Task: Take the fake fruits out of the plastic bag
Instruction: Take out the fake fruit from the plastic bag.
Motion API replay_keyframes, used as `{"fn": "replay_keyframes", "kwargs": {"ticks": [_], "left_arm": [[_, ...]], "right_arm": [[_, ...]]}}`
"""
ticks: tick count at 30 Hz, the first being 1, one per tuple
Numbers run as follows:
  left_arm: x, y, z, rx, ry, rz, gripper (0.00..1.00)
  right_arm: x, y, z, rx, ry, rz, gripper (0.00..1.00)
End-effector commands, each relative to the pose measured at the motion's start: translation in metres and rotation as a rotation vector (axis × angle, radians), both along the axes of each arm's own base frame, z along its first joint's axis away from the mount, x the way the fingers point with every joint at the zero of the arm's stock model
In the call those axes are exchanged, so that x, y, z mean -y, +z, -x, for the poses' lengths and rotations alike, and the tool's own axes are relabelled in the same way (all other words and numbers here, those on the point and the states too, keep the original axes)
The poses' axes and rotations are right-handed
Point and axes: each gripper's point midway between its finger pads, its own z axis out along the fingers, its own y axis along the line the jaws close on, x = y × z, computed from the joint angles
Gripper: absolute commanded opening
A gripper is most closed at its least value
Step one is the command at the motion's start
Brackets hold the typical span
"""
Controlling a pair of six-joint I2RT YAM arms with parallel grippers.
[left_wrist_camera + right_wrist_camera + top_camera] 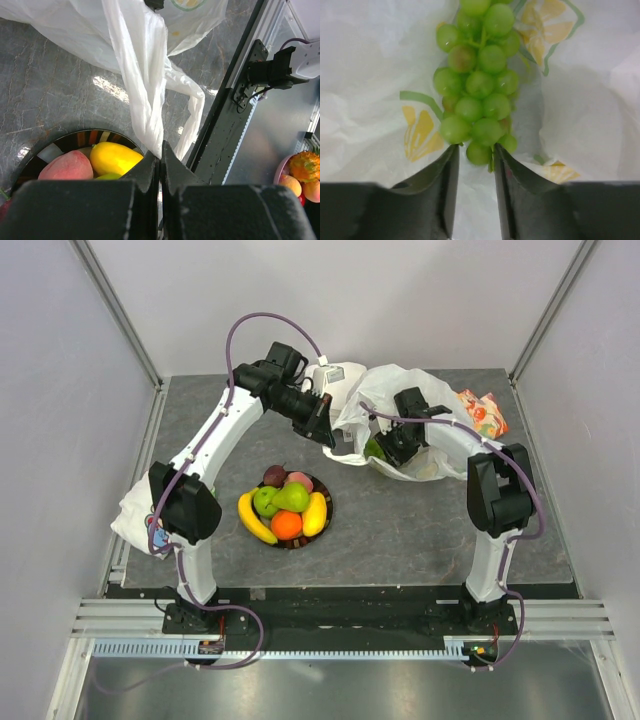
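Note:
The white plastic bag (pixel 400 390) lies crumpled at the back of the table. My left gripper (pixel 325 430) is shut on a strand of the bag (pixel 142 80) and holds it up; its jaws (pixel 161 152) pinch the film. My right gripper (pixel 385 452) reaches into the bag's mouth. In the right wrist view a bunch of green grapes (pixel 480 90) lies on the bag's film (pixel 370 75), and the right gripper (pixel 475 150) stands open with the lowest grape between its tips. Several fake fruits (pixel 288 502) are piled on a dark-rimmed plate (pixel 308 540).
Orange fruit-patterned fabric (pixel 482 412) lies behind the bag at the back right. A white cloth bundle (pixel 135 515) sits at the table's left edge. The plate (pixel 95 136), with a yellow fruit (pixel 112 157) and a pink one (pixel 67 167), lies just under the left gripper.

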Motion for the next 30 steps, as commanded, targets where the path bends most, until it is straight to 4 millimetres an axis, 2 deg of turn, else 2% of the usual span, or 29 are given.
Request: {"fn": "replay_keyframes", "kwargs": {"ticks": [1,2,4,5,11,14,21,24,26,30], "left_arm": [[0.000,0.012,-0.007,0.067,-0.012,0.014,0.02],[0.000,0.012,-0.007,0.064,-0.011,0.014,0.02],[0.000,0.013,-0.008,0.069,-0.010,0.017,0.02],[0.001,0.014,-0.009,0.075,-0.011,0.019,0.02],[0.006,0.020,-0.018,0.092,0.001,0.036,0.02],[0.007,0.025,-0.022,0.109,0.008,0.042,0.02],[0.006,0.028,-0.024,0.125,0.023,0.036,0.02],[0.006,0.027,-0.029,0.136,0.041,0.028,0.02],[0.006,0.027,-0.034,0.143,0.054,0.023,0.02],[0.009,0.013,-0.045,0.131,0.063,0.003,0.02]], "right_arm": [[-0.008,0.028,-0.018,0.091,0.005,-0.038,0.30],[-0.010,0.045,-0.018,0.127,0.011,-0.053,0.28],[-0.012,0.064,-0.012,0.142,0.045,-0.076,0.26],[-0.013,0.079,-0.008,0.163,0.054,-0.090,0.23],[-0.024,0.132,0.023,0.164,0.126,-0.176,0.13],[-0.025,0.151,0.036,0.163,0.147,-0.200,0.06],[-0.024,0.183,0.056,0.205,0.181,-0.226,0.05],[-0.026,0.218,0.067,0.261,0.219,-0.259,0.05],[-0.029,0.254,0.075,0.335,0.244,-0.295,0.05],[-0.044,0.296,0.107,0.370,0.325,-0.374,0.05]]}}
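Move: The grapes lie in the plastic bag just off the right fingertips, their middle about 3 cm ahead, 4 cm left and 1 cm lower, the near end already between the open fingers. The fruit plate is some 27 cm left of that hand and 12 cm back, 3 cm lower. From the left hand, which holds the bag's rim, the grapes lie about 9 cm ahead, 12 cm right and 20 cm below. Right fingers close on the grapes' near end and lift them about 21 cm, drawing back 7 towards the base. ##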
